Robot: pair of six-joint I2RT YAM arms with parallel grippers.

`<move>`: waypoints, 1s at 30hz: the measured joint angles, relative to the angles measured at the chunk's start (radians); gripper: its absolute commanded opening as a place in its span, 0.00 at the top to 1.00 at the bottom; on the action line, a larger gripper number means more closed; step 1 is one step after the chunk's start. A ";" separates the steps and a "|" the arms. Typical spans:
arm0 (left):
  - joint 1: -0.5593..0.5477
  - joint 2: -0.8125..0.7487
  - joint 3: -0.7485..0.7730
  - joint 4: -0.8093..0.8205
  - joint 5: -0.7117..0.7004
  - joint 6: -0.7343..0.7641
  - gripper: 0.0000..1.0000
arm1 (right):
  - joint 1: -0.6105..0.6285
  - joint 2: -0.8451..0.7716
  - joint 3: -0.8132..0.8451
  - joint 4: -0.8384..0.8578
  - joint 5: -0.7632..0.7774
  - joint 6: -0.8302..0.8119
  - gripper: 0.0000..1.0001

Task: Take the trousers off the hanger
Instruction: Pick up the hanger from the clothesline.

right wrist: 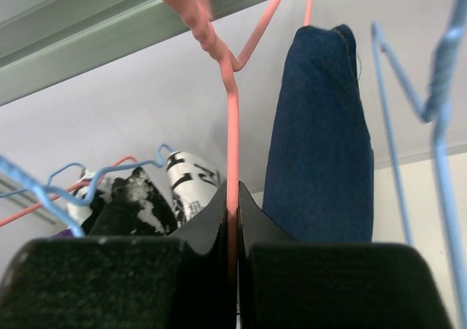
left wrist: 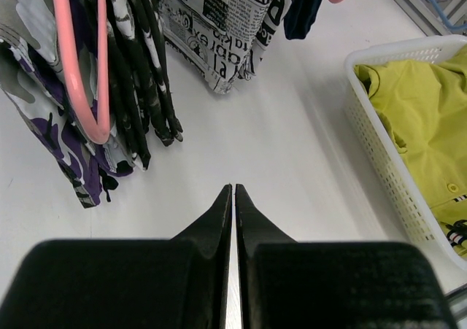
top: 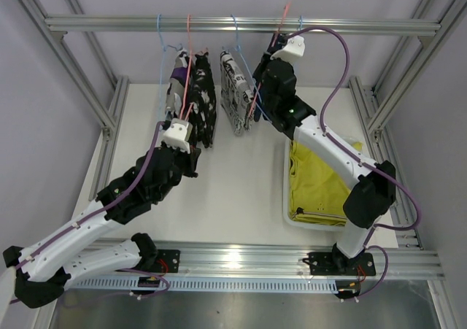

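My right gripper is raised to the rail and shut on the neck of a pink hanger. The navy blue trousers hang on it just right of my fingers. My left gripper is shut and empty, well above the table, apart from the black, white and purple patterned trousers on another pink hanger. Newspaper-print trousers hang beyond them. The yellow-green trousers lie in the white basket. In the top view my left gripper sits below the patterned trousers.
Blue wire hangers hang on the rail on both sides of the pink one. The basket stands on the table's right side by the right arm. Aluminium frame posts border the table left and right.
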 measured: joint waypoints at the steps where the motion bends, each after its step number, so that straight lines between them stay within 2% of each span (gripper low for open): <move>1: 0.000 0.000 0.000 0.000 0.000 0.000 0.96 | -0.007 0.000 0.000 0.000 0.000 -0.001 1.00; 19: 0.000 0.011 0.000 -0.003 0.002 0.000 0.96 | -0.160 -0.009 -0.031 -0.013 -0.069 0.058 1.00; 30: 0.000 0.028 0.000 -0.017 0.002 0.000 0.96 | -0.260 -0.097 -0.118 -0.015 -0.133 0.150 1.00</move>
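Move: My right hand already grips the pink hanger, with the navy trousers some 8 cm ahead, about 2 cm right and 5 cm lower. I take it towards the clear stretch of clothesline roughly 15 cm right, 4 cm ahead and 8 cm up. The empty blue hanger hangs about 6 cm right, 3 cm ahead, 5 cm lower; the newsprint trousers 9 cm left, 2 cm ahead, 14 cm down. From my left hand that stretch is some 35 cm right, 28 cm ahead and 20 cm up. Keeping my right fingers shut on the pink hanger, I carry it with the navy trousers about 11 cm to the right along the clothesline, pushing the empty blue hanger ahead of it and easing roughly 3 cm forward in the first part. The wrist turns a little clockwise and rolls left side up, under 10 degrees each. ##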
